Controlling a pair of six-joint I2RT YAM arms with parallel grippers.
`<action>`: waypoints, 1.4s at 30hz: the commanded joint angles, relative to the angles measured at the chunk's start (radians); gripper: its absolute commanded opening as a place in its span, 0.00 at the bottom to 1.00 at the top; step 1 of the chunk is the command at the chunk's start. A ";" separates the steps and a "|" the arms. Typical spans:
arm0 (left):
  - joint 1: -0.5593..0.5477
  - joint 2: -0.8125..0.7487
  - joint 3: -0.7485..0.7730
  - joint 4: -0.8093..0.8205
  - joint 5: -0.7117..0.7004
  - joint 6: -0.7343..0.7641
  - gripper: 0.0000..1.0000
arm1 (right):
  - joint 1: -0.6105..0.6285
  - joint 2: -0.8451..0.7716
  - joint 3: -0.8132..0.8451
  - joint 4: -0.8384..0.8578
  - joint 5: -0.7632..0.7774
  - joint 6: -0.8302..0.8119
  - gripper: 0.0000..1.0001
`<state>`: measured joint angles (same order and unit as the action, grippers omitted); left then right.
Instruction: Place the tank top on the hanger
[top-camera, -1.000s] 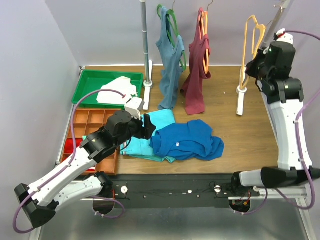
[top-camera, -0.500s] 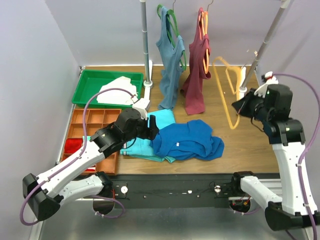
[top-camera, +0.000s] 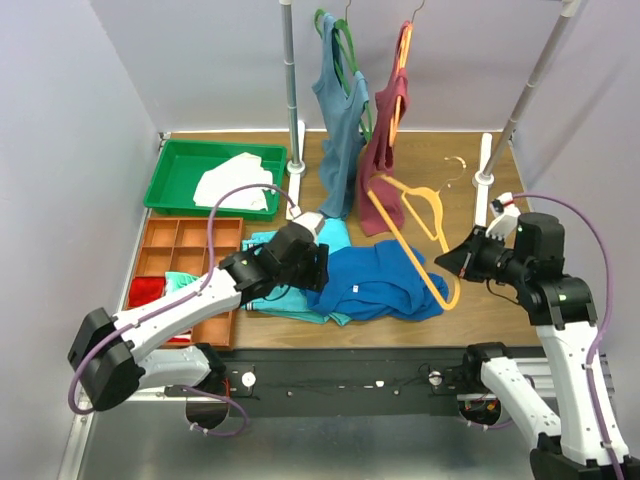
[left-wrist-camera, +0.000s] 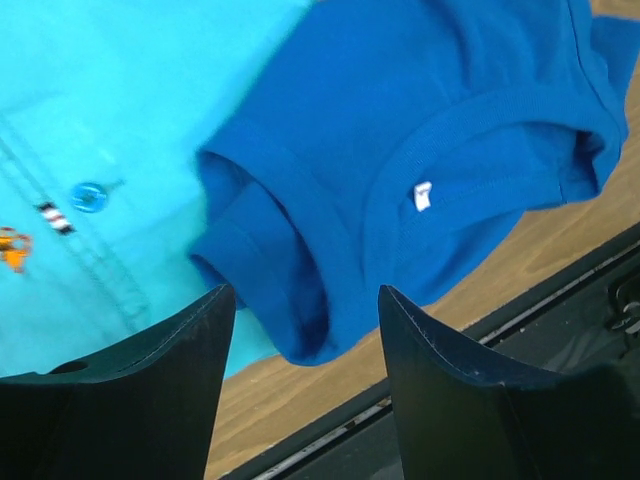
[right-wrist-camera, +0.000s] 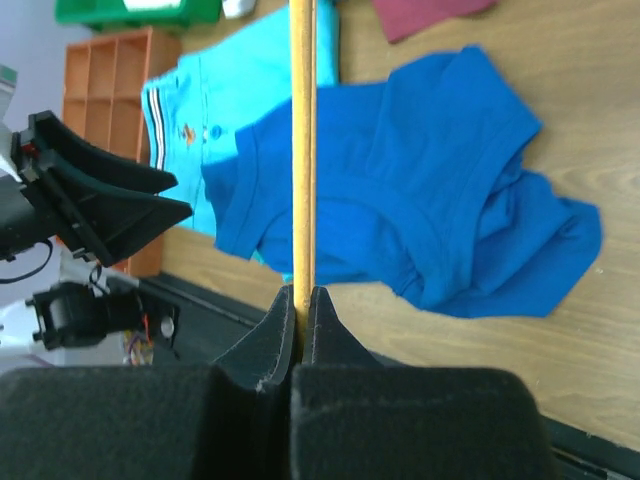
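The royal blue tank top (top-camera: 375, 280) lies crumpled on the wooden table, partly over a turquoise garment. In the top view my left gripper (top-camera: 318, 268) hovers open over its left edge. From the left wrist, the neckline with a white label (left-wrist-camera: 420, 120) shows just beyond the open gripper (left-wrist-camera: 305, 300), and nothing is between the fingers. My right gripper (top-camera: 447, 266) is shut on the light-orange hanger (top-camera: 405, 247), holding it tilted over the tank top's right side. In the right wrist view the hanger's bar (right-wrist-camera: 303, 150) runs up from the shut gripper (right-wrist-camera: 303, 295) across the tank top (right-wrist-camera: 420, 200).
A turquoise garment (top-camera: 290, 290) lies under the tank top. A green tray (top-camera: 165, 185) and an orange divided box (top-camera: 190, 250) sit at the left. A grey-blue top (top-camera: 340, 130) and a maroon top (top-camera: 385, 150) hang from the rack; its poles (top-camera: 290, 90) stand behind.
My right arm has carried the hanger down from the rack and leftward to over the tank top. My left gripper has come down over the tank top's edge, its jaws slightly narrower.
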<state>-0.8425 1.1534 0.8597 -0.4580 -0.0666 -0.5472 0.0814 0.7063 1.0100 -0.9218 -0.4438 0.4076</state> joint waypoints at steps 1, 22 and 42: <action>-0.113 0.066 0.002 -0.014 -0.133 -0.108 0.67 | 0.063 0.035 -0.013 0.009 -0.041 -0.007 0.01; -0.170 0.138 -0.099 0.136 -0.150 -0.206 0.54 | 0.415 0.205 0.305 -0.305 0.283 -0.015 0.01; -0.064 0.147 -0.034 0.170 -0.030 -0.220 0.00 | 0.508 0.191 0.366 -0.264 0.303 0.019 0.01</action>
<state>-0.9627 1.2957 0.8009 -0.3256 -0.1722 -0.7483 0.5835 0.9680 1.4071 -1.2160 -0.1608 0.4019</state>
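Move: The near left part of the blue tank top, at its neckline, is what my open left hand is after: about 2 cm back, 3 cm right and 6 cm down. The tank top's middle is some 15 cm to that hand's right and 2 cm ahead; the turquoise shirt's middle is about 4 cm ahead and 3 cm left, 7 cm below. From my right hand, which holds the hanger, the tank top's middle is roughly 13 cm left, 4 cm ahead and 18 cm below; the maroon top's lower end is 16 cm ahead and 12 cm left, 14 cm below. I sink my left hand about 6 cm onto the blue tank top, easing a couple of centimetres back and right, then shut the fingers on the neckline fold and start to lift. Meanwhile my right hand keeps its grip on the hanger and swings it about 5 cm left and a little back, dipping, then rising to about 4 cm higher, while turning some 15 degrees counter-clockwise. ##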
